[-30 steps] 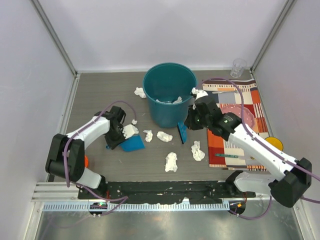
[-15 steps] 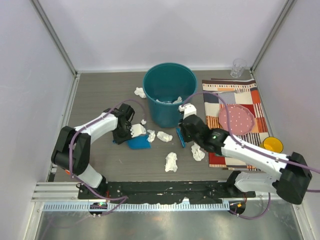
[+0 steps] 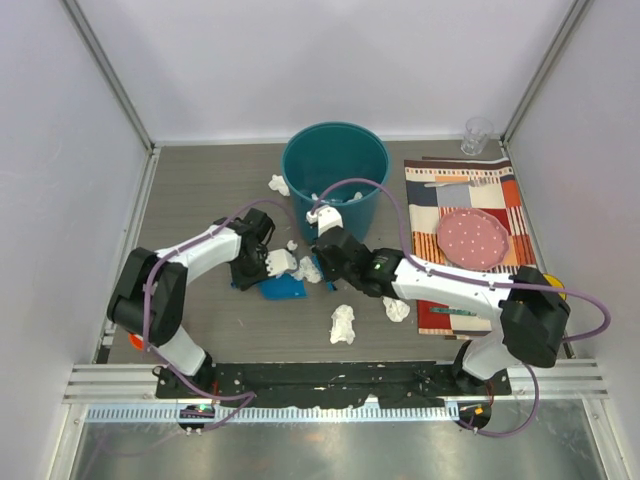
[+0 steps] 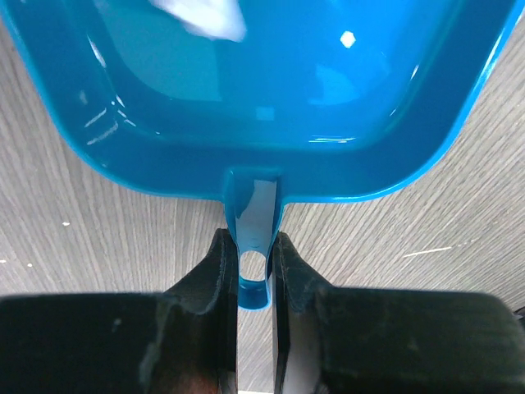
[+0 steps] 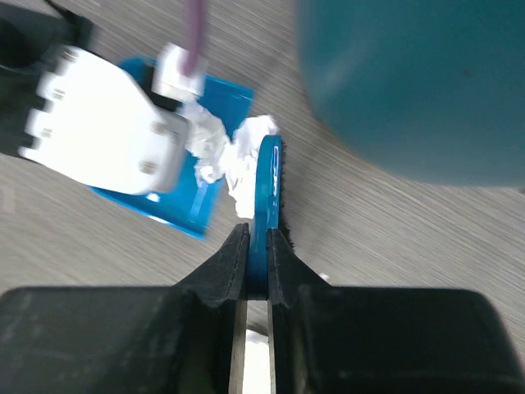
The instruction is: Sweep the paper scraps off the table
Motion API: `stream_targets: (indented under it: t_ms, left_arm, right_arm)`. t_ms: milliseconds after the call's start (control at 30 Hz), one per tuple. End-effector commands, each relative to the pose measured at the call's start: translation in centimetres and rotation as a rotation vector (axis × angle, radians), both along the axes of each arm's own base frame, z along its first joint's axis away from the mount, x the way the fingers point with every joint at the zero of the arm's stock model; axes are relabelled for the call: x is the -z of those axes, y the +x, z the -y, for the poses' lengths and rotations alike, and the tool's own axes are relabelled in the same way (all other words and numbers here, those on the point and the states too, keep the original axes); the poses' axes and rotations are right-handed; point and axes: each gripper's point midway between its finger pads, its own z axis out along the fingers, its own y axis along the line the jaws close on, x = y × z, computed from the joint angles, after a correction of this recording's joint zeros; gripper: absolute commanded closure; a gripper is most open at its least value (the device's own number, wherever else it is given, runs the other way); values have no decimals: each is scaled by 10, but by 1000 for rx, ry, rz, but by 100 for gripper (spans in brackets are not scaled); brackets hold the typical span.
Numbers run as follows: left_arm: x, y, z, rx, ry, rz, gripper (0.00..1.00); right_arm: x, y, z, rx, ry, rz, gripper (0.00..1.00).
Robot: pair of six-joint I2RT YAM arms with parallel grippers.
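Small white paper scraps lie on the dark table [image 3: 200,190]: one beside the bin [image 3: 280,184], two in front [image 3: 343,323] [image 3: 397,309]. Other paper scraps [image 3: 308,268] [image 5: 246,156] are bunched at the mouth of a blue dustpan [image 3: 283,287] [image 5: 205,197]. My left gripper [image 3: 250,268] [image 4: 254,263] is shut on the dustpan's handle [image 4: 253,238]. The pan [image 4: 262,98] lies flat ahead of it with a scrap [image 4: 205,16] inside. My right gripper [image 3: 325,262] [image 5: 256,246] is shut on a blue brush [image 5: 268,180], which presses against the scraps.
A teal bin [image 3: 335,175] [image 5: 426,82] with paper inside stands just behind the brush. At the right lies a striped placemat [image 3: 500,195] with a pink plate [image 3: 473,237] and a teal utensil [image 3: 455,313]. A clear glass [image 3: 477,135] stands at the back right.
My right arm has swung left with the brush, from the bin's right front to the dustpan, pushing scraps along. The left gripper and pan have edged right.
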Motion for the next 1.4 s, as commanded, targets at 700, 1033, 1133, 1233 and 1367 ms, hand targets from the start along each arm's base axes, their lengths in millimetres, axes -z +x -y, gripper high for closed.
stream_targets:
  t_ms: [700, 1033, 1133, 1233, 1367]
  left_arm:
    - [-16, 26, 12, -234, -286, 83, 100]
    - [-38, 40, -26, -393, -290, 164, 100]
    - [-56, 55, -51, -488, -328, 185, 100]
    - [-75, 73, -69, -544, -339, 206, 100]
    - [-114, 107, -79, -592, -364, 280, 100]
  right_arm:
    - [-114, -14, -12, 86, 212, 174, 99]
    - [-144, -26, 11, 65, 283, 218, 99]
    - [-142, -31, 14, 44, 282, 213, 99]
    - [-136, -33, 17, 33, 254, 204, 99]
    - [-126, -40, 15, -13, 231, 179, 99]
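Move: The brush in the right hand is behind the scrap being swept, which lies about 4 cm left of that hand, 1 cm ahead and 6 cm lower, with the dustpan's pan some 8 cm left and 2 cm back. The bin stands about 11 cm ahead of it and 2 cm right; an unswept scrap lies 9 cm back, 3 cm right. The left hand grips the dustpan handle; the swept scrap is roughly 12 cm to its right and 3 cm ahead. The right hand keeps its grip on the brush and sweeps the scrap about 6 cm left into the dustpan's mouth, stays there briefly, then lifts clear some 12 cm, coming back right and slightly towards its base. The left hand holds the pan low and nearly still for the sweep, then carries it up, forward and left, about 7 cm each way, turning roughly 30 degrees counter-clockwise and tipping the pan's mouth upward. ##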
